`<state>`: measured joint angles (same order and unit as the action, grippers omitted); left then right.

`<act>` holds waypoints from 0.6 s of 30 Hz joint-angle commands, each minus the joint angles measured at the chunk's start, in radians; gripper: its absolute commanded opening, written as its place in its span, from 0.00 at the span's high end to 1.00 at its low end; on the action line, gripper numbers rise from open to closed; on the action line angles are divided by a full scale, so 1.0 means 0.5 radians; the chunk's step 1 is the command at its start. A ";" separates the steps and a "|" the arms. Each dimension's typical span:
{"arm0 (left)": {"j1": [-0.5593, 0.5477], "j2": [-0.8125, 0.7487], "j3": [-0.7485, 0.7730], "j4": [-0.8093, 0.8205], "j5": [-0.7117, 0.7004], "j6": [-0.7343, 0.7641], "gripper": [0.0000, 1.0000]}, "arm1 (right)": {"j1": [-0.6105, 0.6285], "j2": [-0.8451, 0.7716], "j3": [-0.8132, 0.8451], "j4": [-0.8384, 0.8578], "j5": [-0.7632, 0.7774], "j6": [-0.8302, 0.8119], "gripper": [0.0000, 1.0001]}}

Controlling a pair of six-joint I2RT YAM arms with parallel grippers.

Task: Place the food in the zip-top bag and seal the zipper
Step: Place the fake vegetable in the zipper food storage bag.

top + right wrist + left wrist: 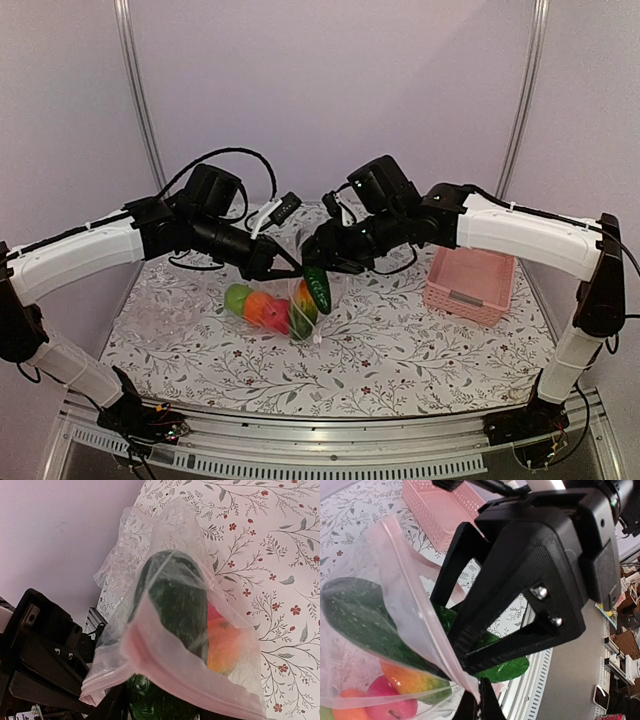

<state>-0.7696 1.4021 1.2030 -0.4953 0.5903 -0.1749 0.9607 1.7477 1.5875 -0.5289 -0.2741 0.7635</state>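
The zip-top bag [285, 318] lies mid-table, its mouth lifted toward the grippers. A green apple [237, 297], an orange [258, 305], a red apple [277, 317] and a mango [303, 303] show through it. My left gripper [283, 268] [481, 700] is shut on the bag's rim at the pinkish zipper [165, 667]. My right gripper [318, 266] [160, 712] is part open at the dark green cucumber [317, 288] [175, 597]. The cucumber's back half is behind the bag's film and its bright end [507, 669] sticks out in front of the right fingers [470, 640].
A pink slatted basket [470, 283] stands at the right of the floral tablecloth [400, 350]. The metal front rail [330, 455] runs along the near edge.
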 commanded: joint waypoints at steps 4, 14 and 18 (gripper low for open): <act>-0.039 0.019 0.022 0.000 0.064 0.017 1.00 | 0.095 0.103 -0.014 0.189 0.453 0.019 0.54; 0.086 0.013 -0.020 0.127 0.139 -0.125 1.00 | 0.142 0.180 0.025 0.166 0.618 -0.210 0.35; 0.221 0.028 -0.037 0.164 0.077 -0.229 1.00 | 0.141 0.112 0.017 0.162 0.573 -0.272 0.26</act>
<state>-0.7204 1.4021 1.1973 -0.4652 0.6388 -0.2321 1.0203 1.8225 1.5867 -0.4644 0.0113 0.6746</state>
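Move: The right gripper already holds the cucumber partly inside the mouth of the food storage bag. The middle of the bag lies about 12 cm below this hand, some 2 cm back and 2 cm to its left. In the bag, from this hand, the mango is 17 cm down, 2 cm back and 3 cm left, and the tomato 19 cm down, 3 cm back and 9 cm left. From the left gripper the bag's middle is 1 cm right, level fore and aft, 12 cm down. Lower the right gripper about 3 cm into the bag's mouth while easing it 2 to 3 cm forward, turning the wrist some 15 degrees so the fingertips swing forward and dip slightly. Midway down, start spreading its fingers to free the cucumber over the food. Keep the left fingers pinched on the bag's rim, shifting it about 1 cm forward only at the end. ##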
